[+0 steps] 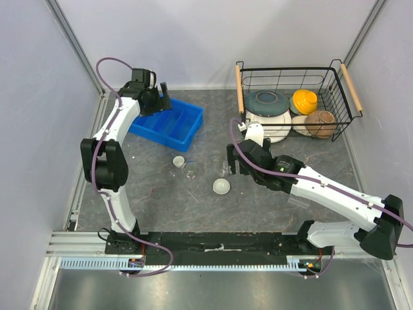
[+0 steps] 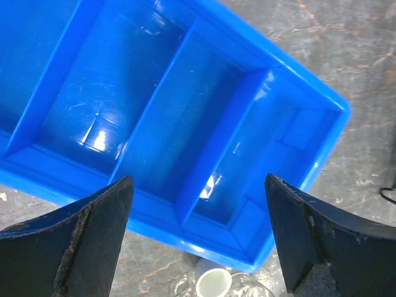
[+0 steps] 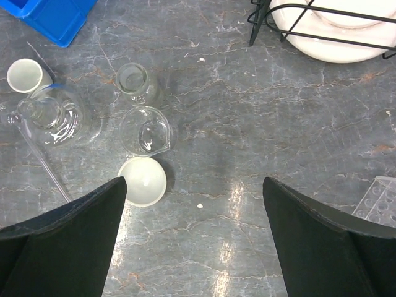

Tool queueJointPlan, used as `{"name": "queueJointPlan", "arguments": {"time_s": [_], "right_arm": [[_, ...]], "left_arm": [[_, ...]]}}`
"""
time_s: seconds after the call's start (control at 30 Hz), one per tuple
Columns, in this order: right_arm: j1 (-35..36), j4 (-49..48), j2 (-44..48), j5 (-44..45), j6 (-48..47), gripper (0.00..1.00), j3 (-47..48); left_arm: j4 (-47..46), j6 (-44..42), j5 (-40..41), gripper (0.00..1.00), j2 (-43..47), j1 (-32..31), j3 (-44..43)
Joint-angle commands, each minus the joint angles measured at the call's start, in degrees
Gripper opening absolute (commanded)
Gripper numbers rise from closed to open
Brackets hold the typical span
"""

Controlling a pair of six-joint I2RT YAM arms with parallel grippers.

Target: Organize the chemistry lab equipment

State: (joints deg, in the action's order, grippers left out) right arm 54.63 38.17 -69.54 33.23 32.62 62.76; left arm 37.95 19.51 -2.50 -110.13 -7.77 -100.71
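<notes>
My left gripper (image 2: 198, 179) hangs open over the blue divided tray (image 2: 154, 111), whose compartments look bare. A tiny white cup (image 2: 213, 283) stands just outside the tray's near wall. My right gripper (image 3: 193, 180) is open above the grey table, nothing between its fingers. Left of it lie a white round dish (image 3: 142, 180), a spouted clear beaker (image 3: 145, 130), a smaller beaker (image 3: 133, 79), a larger clear glass vessel (image 3: 52, 114) and the tiny white cup (image 3: 23, 74). A clear tube rack (image 3: 378, 198) shows at the right edge. From above, the dish (image 1: 221, 186) sits beside the right gripper (image 1: 232, 165).
A black wire basket (image 1: 335, 68) at the back right holds large ceramic bowls and plates (image 1: 266, 103). A thin glass rod (image 3: 43, 164) lies by the glassware. The blue tray (image 1: 168, 123) sits back left under the left gripper (image 1: 158, 103). Grey walls enclose the table.
</notes>
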Motion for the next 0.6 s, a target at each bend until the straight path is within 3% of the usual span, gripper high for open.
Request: {"name": "queueJointPlan", "arguments": {"time_s": [0.0,0.57], "right_arm": [[1.00,-3.10,-1.04,1.83,-0.98,0.98,-0.89],[1.18,-5.74,-2.27,2.19,-2.04,0.98,-3.70]], "left_arm": [[-0.42,-3.60,-0.84,0.93,-2.54,1.18,-2.21],[-0.95,-7.20,2.33,0.93,-11.07,2.58,-3.88]]}}
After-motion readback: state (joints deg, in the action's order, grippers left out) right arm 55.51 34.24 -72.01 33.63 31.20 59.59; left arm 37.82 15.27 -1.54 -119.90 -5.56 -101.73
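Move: The open, empty left hand is above the blue box, whose middle lies about 3 cm ahead of it, 3 cm to its left and 12 cm below. The white cup stands some 11 cm back and 5 cm right of that hand, with the glass flask about 14 cm back and 8 cm right, both near table height. From the right hand, the box's middle is roughly 19 cm ahead, 30 cm left and 16 cm lower, while the glass beaker is about 2 cm ahead, 7 cm left and 16 cm below. The left hand sinks about 8 cm towards the blue box, down over its second compartment from the right end, easing a couple of centimetres left as it goes and tipping its fingers some 10 degrees steeper, with the gripper staying wide open around nothing. The right hand, also open and empty, lowers about 2.5 cm beside the glassware and touches nothing there. ##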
